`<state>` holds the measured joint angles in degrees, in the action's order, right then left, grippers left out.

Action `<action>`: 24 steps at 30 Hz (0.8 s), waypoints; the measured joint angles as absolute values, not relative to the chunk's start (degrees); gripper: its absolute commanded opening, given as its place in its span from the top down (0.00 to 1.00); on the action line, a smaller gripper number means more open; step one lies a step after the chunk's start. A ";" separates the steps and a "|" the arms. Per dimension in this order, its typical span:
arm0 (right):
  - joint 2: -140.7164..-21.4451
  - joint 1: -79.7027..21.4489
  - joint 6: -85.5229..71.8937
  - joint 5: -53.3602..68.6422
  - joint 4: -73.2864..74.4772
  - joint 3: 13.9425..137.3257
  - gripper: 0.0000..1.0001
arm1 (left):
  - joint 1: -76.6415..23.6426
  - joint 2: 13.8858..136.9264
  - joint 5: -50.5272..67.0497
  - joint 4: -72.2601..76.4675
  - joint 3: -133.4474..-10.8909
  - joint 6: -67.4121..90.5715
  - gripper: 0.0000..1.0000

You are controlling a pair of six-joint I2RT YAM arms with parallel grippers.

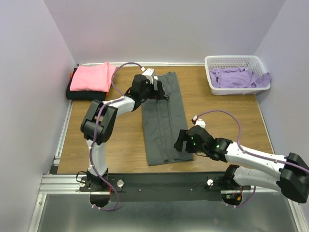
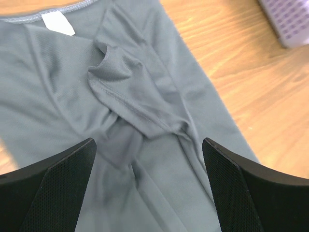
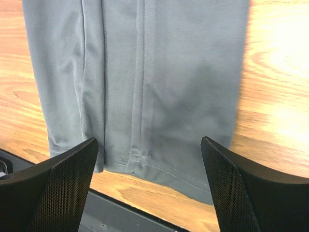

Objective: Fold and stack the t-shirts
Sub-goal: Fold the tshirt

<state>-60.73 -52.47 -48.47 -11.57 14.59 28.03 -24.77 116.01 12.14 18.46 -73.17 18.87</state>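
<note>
A dark charcoal grey t-shirt point(image 1: 164, 121) lies on the wooden table, folded lengthwise into a long strip. My left gripper point(image 1: 159, 92) hovers open over its collar end. In the left wrist view the white neck label point(image 2: 58, 21) and a bunched, tucked-in sleeve point(image 2: 120, 82) show, and the open left gripper point(image 2: 148, 147) holds nothing. My right gripper point(image 1: 180, 141) is open above the near hem. The right wrist view has the stitched hem point(image 3: 159, 169) lying flat between the open right gripper's point(image 3: 149, 147) fingers. A folded bright pink t-shirt point(image 1: 91, 77) rests on a black one point(image 1: 79, 95) at the far left.
A white lattice basket point(image 1: 234, 62) at the back right holds crumpled lavender t-shirts point(image 1: 239, 77). The black rail point(image 1: 159, 181) runs along the near table edge, just below the grey hem. Purple walls close in the left, back and right sides.
</note>
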 measured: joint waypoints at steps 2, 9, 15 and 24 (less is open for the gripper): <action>-59.37 -52.49 -48.53 -12.34 15.92 28.03 0.06 | -25.15 111.57 10.83 18.37 -70.02 18.76 0.02; -59.42 -52.51 -49.47 -13.52 19.73 28.03 0.07 | -30.44 92.55 3.01 20.60 -54.28 18.70 0.02; -59.75 -52.56 -49.60 -13.80 23.53 28.03 0.07 | -36.14 80.90 -2.55 20.36 -37.63 22.41 0.02; -58.11 -52.56 -51.00 -14.06 26.59 27.68 0.12 | -42.28 62.72 -8.03 14.41 -23.44 32.95 0.02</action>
<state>-58.11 -52.56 -51.00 -14.06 26.59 27.68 -42.28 62.72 -8.03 14.41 -23.44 32.95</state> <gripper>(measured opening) 0.907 0.983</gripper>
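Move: Near the middle of the gray t-shirt's collar end, the left hand starts about 40 cm farther out than the hem's left corner, which also lies some 6 cm to its left and 7 cm below. The shirt's white tag is roughly 9 cm ahead of that hand and 2 cm to its left. The right hand has the hem's right corner about 7 cm back, 8 cm to its right and 4 cm lower; the left corner lies 8 cm back and 17 cm left of it. Swinging back towards the hem, the left hand lifts off the collar end in an arc, up some 6 cm and down again, travelling about 24 cm back and 5 cm left over the shirt's left half, and turning slightly counter-clockwise. The right hand eases about 4 cm right, then also 2 cm back and slightly lower, tilting its left side down as it closes on the hem's right corner. Both grippers stay open. ##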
